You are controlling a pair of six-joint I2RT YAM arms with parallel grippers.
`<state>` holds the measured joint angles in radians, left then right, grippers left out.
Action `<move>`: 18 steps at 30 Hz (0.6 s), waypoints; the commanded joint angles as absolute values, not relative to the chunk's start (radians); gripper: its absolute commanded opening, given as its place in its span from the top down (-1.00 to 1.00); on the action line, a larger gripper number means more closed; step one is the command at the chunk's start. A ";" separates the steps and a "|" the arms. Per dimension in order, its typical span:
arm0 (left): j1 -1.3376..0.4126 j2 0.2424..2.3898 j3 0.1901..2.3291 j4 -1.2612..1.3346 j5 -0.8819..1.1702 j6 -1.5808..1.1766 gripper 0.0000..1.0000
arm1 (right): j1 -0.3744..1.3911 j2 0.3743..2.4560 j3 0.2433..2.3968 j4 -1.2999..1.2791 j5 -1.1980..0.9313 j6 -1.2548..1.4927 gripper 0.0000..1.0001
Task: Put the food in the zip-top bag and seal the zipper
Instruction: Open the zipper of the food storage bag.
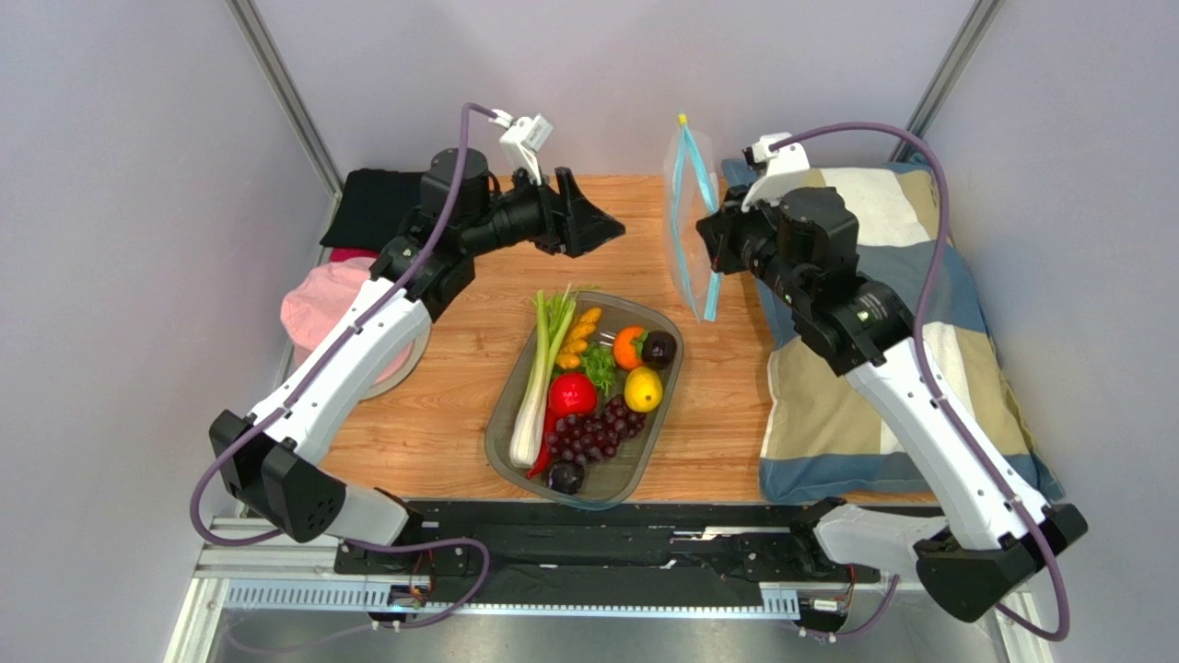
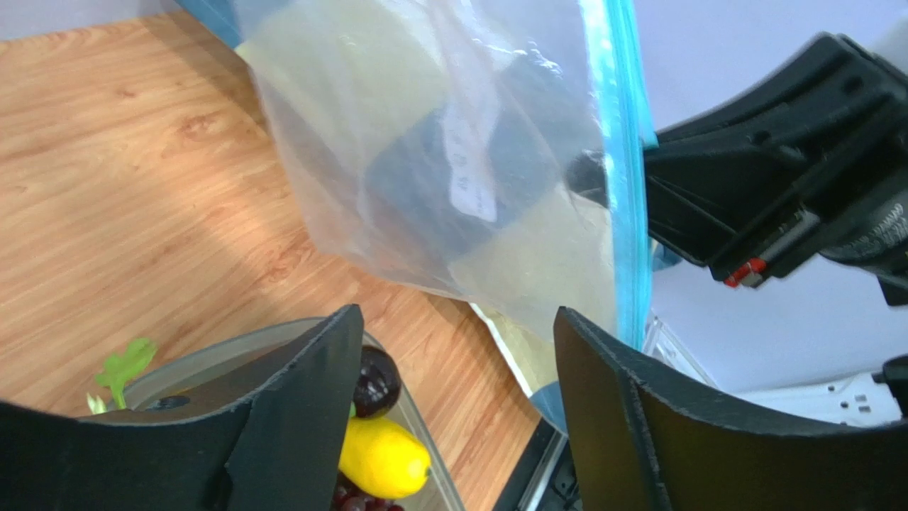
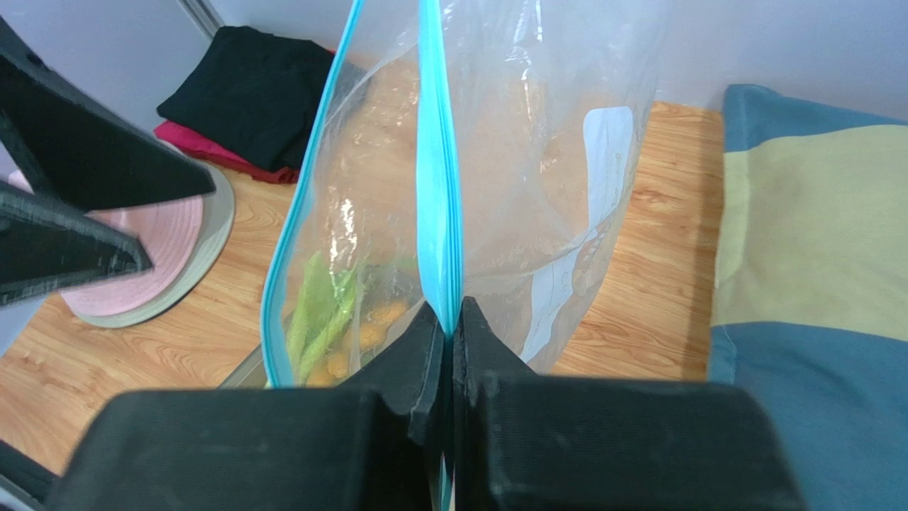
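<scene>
The zip-top bag [image 1: 688,228] hangs upright and empty above the table's far side. My right gripper [image 3: 448,319] is shut on its blue zipper [image 3: 435,160], which runs straight up from the jaws. To the bag's left, my left gripper [image 1: 609,221] is open and holds nothing. The bag [image 2: 458,160] lies just beyond its fingers [image 2: 309,394]. The food fills a clear grey oval tray [image 1: 494,435]: leek [image 1: 543,373], red fruit [image 1: 572,395], lemon [image 1: 642,390], grapes [image 1: 598,435] and a dark plum [image 1: 659,348]. Below the left jaws are the lemon [image 2: 384,456] and the plum [image 2: 375,380].
A blue and yellow striped cushion [image 1: 886,346] covers the table's right side under the right arm. A pink hat [image 1: 332,311] and folded black cloth [image 1: 374,205] lie at the left edge. Metal frame posts stand at both back corners.
</scene>
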<state>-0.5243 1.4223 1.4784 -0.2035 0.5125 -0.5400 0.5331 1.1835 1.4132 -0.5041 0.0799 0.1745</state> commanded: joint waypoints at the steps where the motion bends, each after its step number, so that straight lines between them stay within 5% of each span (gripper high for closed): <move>1: -0.554 1.482 1.592 -0.319 0.417 -0.526 -0.54 | 0.590 1.144 1.402 -0.538 0.224 0.149 1.00; 18: -0.624 1.565 1.621 -0.508 0.235 -0.517 -0.57 | 0.755 1.308 1.292 -0.359 0.324 0.153 1.00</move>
<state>-0.6144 1.5616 1.5963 -0.4458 0.3122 -0.5438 0.7422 1.3163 1.2793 -0.4564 0.2871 0.1516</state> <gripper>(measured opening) 0.783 0.024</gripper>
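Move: The free zipper strip of the food storage bag hangs about 7 cm to the left hand's right and perhaps 1 cm back, at nearly its height; the right fingers, shut on the other strip, are some 11 cm to its right. The tray's middle lies about 9 cm back, 3 cm left and 33 cm below, its orange 1 cm back and 3 cm right. From the right hand the free strip is 4 cm left, 1 cm ahead. Downward, both hands come together: the right keeps its pinch on one zipper strip and, after a small backward and upward start, sinks about 10 cm while carrying the bag left to the left hand, its left side rolling down a little. The left rises briefly, then drops to some 6 cm lower and edges right, tipping down and rolling its left side up, fingers still wide open beside the free strip. ##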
